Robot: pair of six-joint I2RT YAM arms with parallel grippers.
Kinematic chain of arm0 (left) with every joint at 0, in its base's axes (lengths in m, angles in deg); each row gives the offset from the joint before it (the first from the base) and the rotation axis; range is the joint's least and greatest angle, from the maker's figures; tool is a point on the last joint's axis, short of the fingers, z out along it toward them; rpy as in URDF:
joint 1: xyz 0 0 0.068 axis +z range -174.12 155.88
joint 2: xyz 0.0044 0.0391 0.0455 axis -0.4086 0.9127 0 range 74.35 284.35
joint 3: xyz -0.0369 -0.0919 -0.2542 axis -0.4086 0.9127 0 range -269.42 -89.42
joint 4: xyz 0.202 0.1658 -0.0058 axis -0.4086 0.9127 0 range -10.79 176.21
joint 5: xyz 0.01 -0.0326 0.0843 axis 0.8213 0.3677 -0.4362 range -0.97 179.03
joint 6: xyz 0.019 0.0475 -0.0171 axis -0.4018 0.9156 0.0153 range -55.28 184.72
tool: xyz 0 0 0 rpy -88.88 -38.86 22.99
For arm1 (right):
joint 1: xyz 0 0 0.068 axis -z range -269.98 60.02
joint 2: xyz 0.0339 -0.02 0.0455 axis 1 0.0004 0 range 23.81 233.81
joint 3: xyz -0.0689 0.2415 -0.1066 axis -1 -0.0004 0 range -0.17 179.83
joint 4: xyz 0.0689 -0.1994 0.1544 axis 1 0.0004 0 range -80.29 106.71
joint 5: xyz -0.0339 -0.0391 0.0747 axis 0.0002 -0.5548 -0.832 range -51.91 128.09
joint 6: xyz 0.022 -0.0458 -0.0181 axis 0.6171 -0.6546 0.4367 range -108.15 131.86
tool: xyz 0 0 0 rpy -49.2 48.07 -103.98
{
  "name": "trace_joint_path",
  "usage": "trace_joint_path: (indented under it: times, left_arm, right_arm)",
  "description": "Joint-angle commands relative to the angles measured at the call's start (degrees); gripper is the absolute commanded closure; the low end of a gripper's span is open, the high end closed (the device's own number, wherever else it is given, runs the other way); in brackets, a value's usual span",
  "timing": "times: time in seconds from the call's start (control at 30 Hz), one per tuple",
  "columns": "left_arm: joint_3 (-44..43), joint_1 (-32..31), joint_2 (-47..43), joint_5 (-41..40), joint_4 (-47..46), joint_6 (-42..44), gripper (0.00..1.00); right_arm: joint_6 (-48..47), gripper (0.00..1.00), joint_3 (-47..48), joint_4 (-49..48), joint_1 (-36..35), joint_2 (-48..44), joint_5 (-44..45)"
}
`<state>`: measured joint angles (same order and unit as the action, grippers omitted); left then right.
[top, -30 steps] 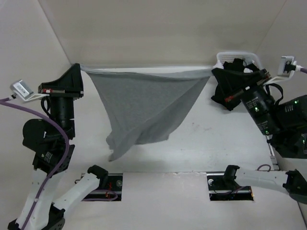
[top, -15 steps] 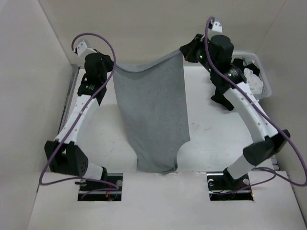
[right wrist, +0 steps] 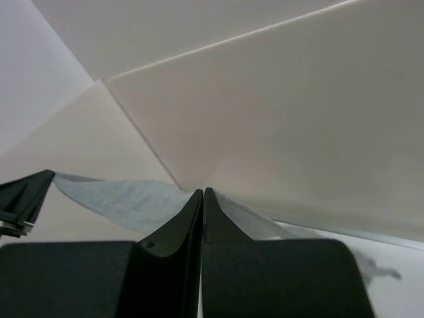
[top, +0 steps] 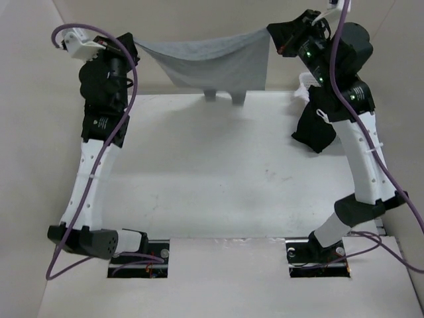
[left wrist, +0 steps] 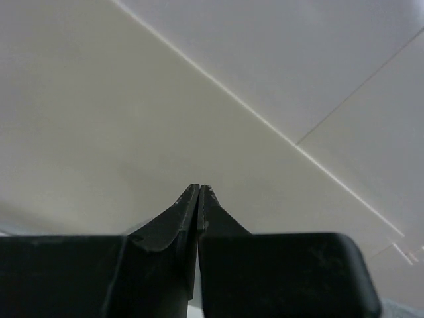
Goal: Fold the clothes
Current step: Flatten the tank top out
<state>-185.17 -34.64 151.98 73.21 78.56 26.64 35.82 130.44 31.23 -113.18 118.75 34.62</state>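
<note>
The clothes (top: 209, 63), a light grey tank top, hang stretched between my two grippers high up against the back wall. The two shoulder straps dangle at the lower edge, just above the far end of the table (top: 212, 165). My left gripper (top: 134, 45) is shut on the garment's left top corner. My right gripper (top: 270, 33) is shut on the right top corner. In the right wrist view the grey fabric (right wrist: 126, 202) runs from the shut right gripper (right wrist: 203, 191) leftwards. The left wrist view has the shut left gripper (left wrist: 199, 187) before bare wall, with the cloth hidden.
A black garment (top: 315, 132) lies on the table's right side under the right arm. A bit of a white basket (top: 301, 83) peeks out behind that arm. Beige walls close in the left, back and right sides.
Both arms have reached farther back. The tank top went from hanging down over the table's middle to hanging short and wide against the back wall.
</note>
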Motion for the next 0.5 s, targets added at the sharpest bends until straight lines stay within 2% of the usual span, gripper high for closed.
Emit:
trace_joint_path:
  times: [0.0, 0.17, 0.3, 0.37, 0.47]
  left_arm:
    - [5.7, -0.1, -5.1, -0.1, -3.5, 1.6, 1.00]
    - [25.3, -2.7, -14.7, -1.5, -6.1, 0.9, 1.00]
    - [44.3, -5.9, -25.2, -5.0, -5.6, -0.2, 1.00]
    - [51.8, -6.2, -30.8, -5.9, -1.8, -1.1, 1.00]
    - [60.5, -6.6, -39.9, -6.0, 7.8, -4.2, 1.00]
  right_arm:
    - [-1.2, 1.00, -9.9, -3.5, -1.1, -5.7, 0.1]
    - [0.4, 1.00, -42.6, -14.3, -5.0, -21.8, 3.8]
    - [1.3, 1.00, -66.8, -18.8, -12.2, -33.1, 7.9]
    - [2.9, 1.00, -77.0, -19.1, -16.3, -36.8, 9.5]
    - [10.2, 1.00, -90.1, -19.7, -21.7, -42.0, 11.2]
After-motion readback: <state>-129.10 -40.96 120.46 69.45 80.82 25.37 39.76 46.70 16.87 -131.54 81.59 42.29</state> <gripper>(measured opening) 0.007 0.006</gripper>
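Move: Both grippers already pinch the grey tank top's hem corners, some 34 cm apart. Its middle hangs about 20 cm below them and 3 cm ahead, 17 cm to the left gripper's right and 17 cm to the right gripper's left. The bare table patch it goes to lies about 55 cm down and 6 cm ahead, midway between them. The laundry basket stands roughly 27 cm right of the right gripper, 12 cm ahead and 48 cm lower. Keep both grippers shut on the hem corners and ease them back towards the bases, then swing them fast down towards the table while still drawing back: the right about 35 cm down and 15 cm back, the left a little less. Tip both sets of fingers down by some 25 to 30 degrees on the way, and let the right drift slightly left. ##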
